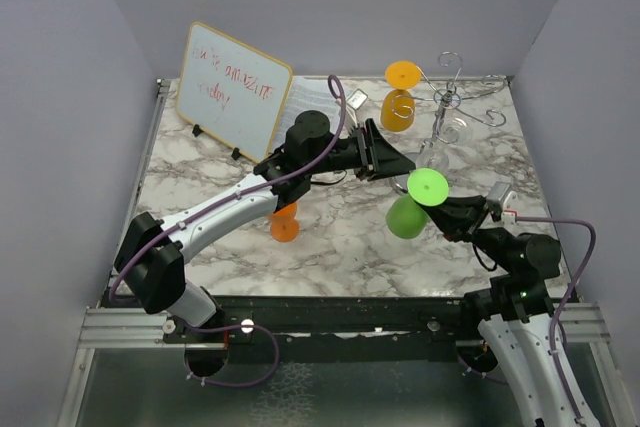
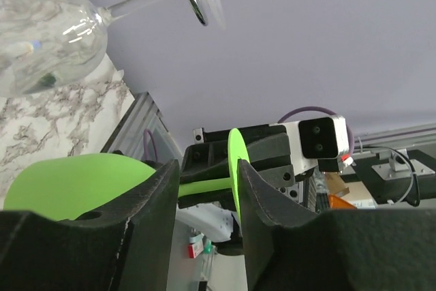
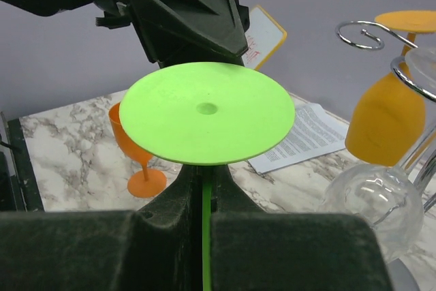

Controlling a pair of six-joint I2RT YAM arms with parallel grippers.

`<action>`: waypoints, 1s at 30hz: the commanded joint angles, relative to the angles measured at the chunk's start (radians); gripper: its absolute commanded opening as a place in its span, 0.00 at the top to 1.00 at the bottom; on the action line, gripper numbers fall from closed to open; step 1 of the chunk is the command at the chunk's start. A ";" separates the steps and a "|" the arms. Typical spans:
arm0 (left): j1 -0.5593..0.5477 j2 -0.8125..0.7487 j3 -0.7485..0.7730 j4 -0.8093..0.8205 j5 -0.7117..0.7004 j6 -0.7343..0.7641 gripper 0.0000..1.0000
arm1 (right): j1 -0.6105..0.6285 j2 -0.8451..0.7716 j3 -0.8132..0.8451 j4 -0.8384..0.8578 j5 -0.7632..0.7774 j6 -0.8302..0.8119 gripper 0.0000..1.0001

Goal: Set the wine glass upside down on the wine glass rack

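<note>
The green wine glass (image 1: 407,215) hangs upside down over the table's right half, round foot (image 3: 208,110) up. My right gripper (image 3: 204,170) is shut on its thin stem (image 3: 206,236) just under the foot. My left gripper (image 1: 398,161) reaches in from the left. Its jaws stand part-way apart at the glass (image 2: 75,182), and in the left wrist view the stem (image 2: 204,185) crosses their gap while the foot's edge lies against one finger (image 2: 272,209). The chrome wine glass rack (image 1: 450,97) stands at the back right, apart from the green glass.
An orange glass (image 1: 399,107) and a clear glass (image 1: 456,133) hang upside down on the rack. Another orange glass (image 1: 285,223) stands upright on the marble under the left arm. A whiteboard (image 1: 235,87) leans at the back left, and a paper sheet (image 3: 306,138) lies near the rack.
</note>
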 commanded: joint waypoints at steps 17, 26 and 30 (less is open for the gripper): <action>-0.011 -0.046 -0.024 0.022 0.197 0.085 0.81 | 0.006 0.052 0.034 0.008 -0.091 -0.096 1.00; -0.001 -0.084 -0.003 -0.007 0.166 0.124 1.00 | 0.006 0.084 0.077 -0.045 -0.087 -0.026 0.55; 0.017 -0.108 0.031 -0.107 0.058 0.172 1.00 | 0.006 0.044 0.073 -0.051 -0.071 -0.008 0.44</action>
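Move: The green wine glass hangs upside down in the right gripper. From the left hand its foot lies about 4 cm back and 3 cm right, nearly level; from the right hand the foot sits some 3 cm straight above. From the left hand again, a clear glass hangs on the rack about 10 cm ahead, 8 cm right and 10 cm lower, and the yellow glass roughly 21 cm ahead, 2 cm left and 8 cm lower. Draw the left gripper back towards you about 4 cm to the green glass's foot, turning it some 10 degrees clockwise, and shut its fingers on the foot's rim, one above and one below. Keep the right gripper's hold on the stem until that pinch is closed, easing it about 1 cm left, then open it roughly halfway. ##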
